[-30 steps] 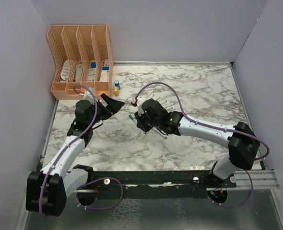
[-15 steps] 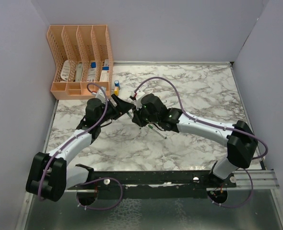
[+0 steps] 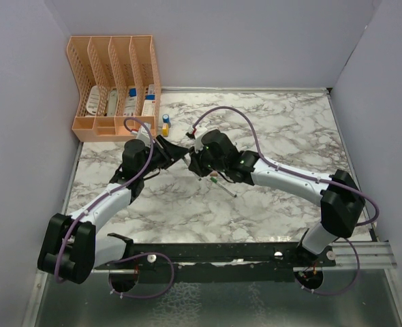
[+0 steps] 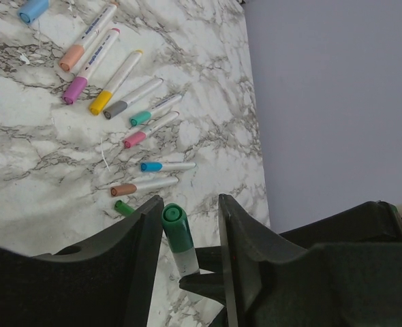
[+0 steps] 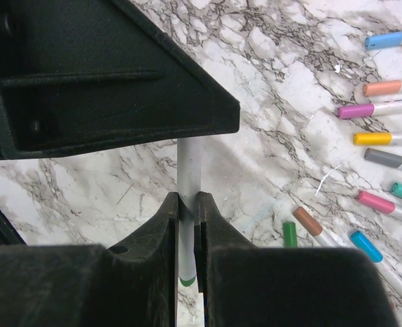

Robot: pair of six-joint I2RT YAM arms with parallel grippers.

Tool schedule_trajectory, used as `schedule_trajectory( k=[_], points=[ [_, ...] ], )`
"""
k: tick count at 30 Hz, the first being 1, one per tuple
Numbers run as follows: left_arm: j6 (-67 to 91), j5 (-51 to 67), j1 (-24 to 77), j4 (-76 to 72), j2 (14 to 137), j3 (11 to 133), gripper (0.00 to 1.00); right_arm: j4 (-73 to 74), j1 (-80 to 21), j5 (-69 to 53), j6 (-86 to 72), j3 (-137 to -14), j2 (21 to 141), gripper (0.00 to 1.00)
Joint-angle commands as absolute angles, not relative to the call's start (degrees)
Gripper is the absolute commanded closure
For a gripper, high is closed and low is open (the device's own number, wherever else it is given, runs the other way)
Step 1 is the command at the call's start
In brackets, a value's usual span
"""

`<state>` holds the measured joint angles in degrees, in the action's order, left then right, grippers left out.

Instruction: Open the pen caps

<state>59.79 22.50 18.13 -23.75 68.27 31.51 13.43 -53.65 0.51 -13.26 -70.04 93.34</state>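
Observation:
My right gripper [image 5: 186, 201] is shut on the white barrel of a pen [image 5: 187, 170] and holds it above the marble table. The pen's green cap [image 4: 177, 228] pokes up between the jaws of my left gripper [image 4: 191, 204]. The cap rests against the left finger, and a gap shows to the right finger, so this gripper is open. In the top view both grippers [image 3: 177, 151] [image 3: 199, 163] meet over the table's middle left. Several more pens with coloured pen caps [image 4: 100, 103] lie in a row on the table. A green-capped pen lies beside them.
An orange file organizer [image 3: 116, 82] stands at the back left. A small blue and yellow bottle [image 3: 165, 124] stands just right of it. A thin pen [image 3: 225, 187] lies on the marble below the right gripper. Grey walls close in the table on three sides.
My left arm has reached right to the right gripper, and its jaws have narrowed around the green cap. The right gripper has kept its grip on the barrel and shifted slightly left.

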Motion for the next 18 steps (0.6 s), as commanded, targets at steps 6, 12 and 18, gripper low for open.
schedule_trajectory(
  k=[6, 12, 18],
  points=[
    [60.14, 22.32, 18.48, -25.84, 68.25, 32.70, 0.68, 12.79, -53.00, -1.25, -13.55, -72.23, 94.24, 0.99],
    [60.23, 22.44, 18.59, -25.84, 68.47, 32.95, 0.85, 12.84, -52.91, -1.50, -13.57, -72.22, 94.02, 0.99],
    [60.29, 22.72, 18.55, -25.84, 68.71, 33.05, 1.00, 12.86, -52.59, -2.20, -13.68, -72.09, 93.60, 0.93]
  ],
)
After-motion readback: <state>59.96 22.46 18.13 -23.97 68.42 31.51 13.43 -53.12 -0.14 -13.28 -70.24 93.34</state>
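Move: The held pen's green cap already stands between the left hand's open fingertips, within about 1 cm of their middle. From the left hand, the other green pen lies about 13 cm right and 7 cm back, and the brown pen some 14 cm right and 2 cm back, both roughly 16 cm lower. From the right hand, gripping the pen's body, the cap is about 5 cm ahead, 4 cm left and 3 cm up. Staying in place, the left hand closes its half-open fingers and pinches the green cap; the right keeps its grip. ##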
